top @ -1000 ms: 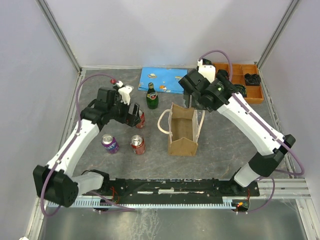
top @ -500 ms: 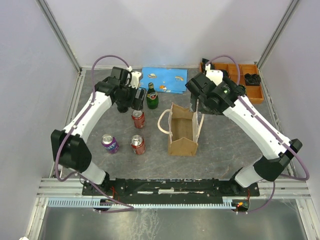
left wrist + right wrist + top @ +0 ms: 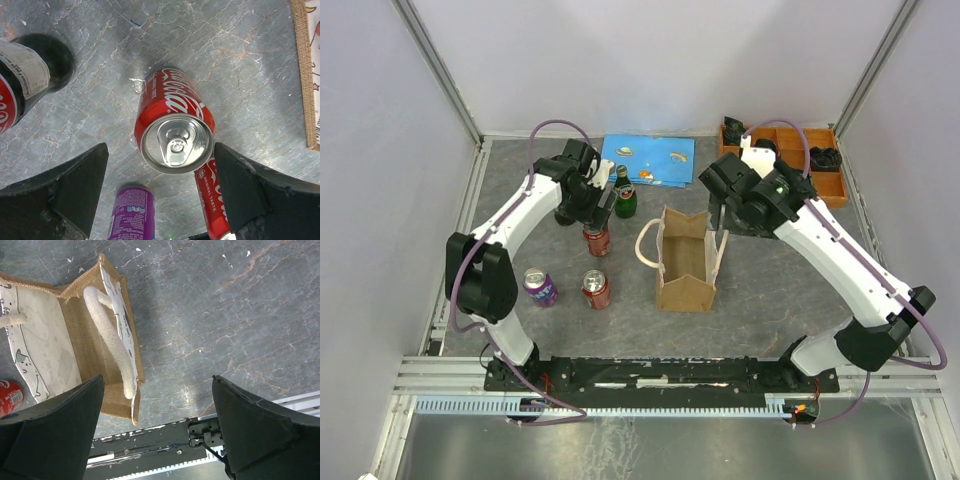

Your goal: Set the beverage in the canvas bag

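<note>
Five drinks stand left of the canvas bag: a red cola can, a green bottle, a dark cola bottle, a purple can and a second red can. My left gripper hangs open just behind and above the first red can. In the left wrist view that can stands upright ahead of the wide-apart fingers, untouched. My right gripper is open over the bag's far right corner. In the right wrist view the bag stands open with its cream handle showing.
An orange compartment tray sits at the back right and a blue patterned cloth at the back centre. The black base rail runs along the near edge. In the left wrist view the dark bottle is close on the left.
The left arm has shifted slightly, lowering its gripper toward the red can. The right gripper has shifted slightly right along the bag's top.
</note>
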`<action>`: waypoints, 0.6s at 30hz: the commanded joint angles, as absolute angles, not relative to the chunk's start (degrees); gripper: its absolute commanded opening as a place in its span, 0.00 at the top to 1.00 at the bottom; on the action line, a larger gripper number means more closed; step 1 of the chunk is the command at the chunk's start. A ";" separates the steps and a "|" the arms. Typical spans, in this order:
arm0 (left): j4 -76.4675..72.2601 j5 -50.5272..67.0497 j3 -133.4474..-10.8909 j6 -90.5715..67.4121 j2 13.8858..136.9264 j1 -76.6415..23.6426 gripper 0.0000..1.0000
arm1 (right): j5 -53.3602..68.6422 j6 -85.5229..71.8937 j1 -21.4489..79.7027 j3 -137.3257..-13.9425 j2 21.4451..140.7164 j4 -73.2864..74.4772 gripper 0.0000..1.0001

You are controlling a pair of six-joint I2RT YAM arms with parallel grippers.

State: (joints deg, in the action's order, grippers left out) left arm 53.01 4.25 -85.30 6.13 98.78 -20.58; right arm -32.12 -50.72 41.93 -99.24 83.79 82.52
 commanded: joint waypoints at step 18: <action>53.78 3.37 -86.94 10.93 104.72 -21.61 0.52 | -32.79 -52.48 41.06 -96.75 80.27 82.50 0.03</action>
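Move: Almost directly below the left hand stands the red can it is going for, its middle about 6 cm down and perhaps 1 cm to the right. The second red can is some 14 cm back from the first, the purple can about 13 cm back and 12 cm left of it. Of the bottles, the green one is roughly 12 cm ahead and 7 cm right of the first can, the cola bottle 10 cm ahead and 9 cm left. From the right hand the can lies about 32 cm left, 9 cm ahead and 20 cm down. Sinking about 3 cm straight down with open fingers either side of the red can, the left hand tips about 5 degrees and eases to a stop with the pads just below the lid. In the last part of the descent the fingers begin to close, and both pads come against the can's upper sides. ##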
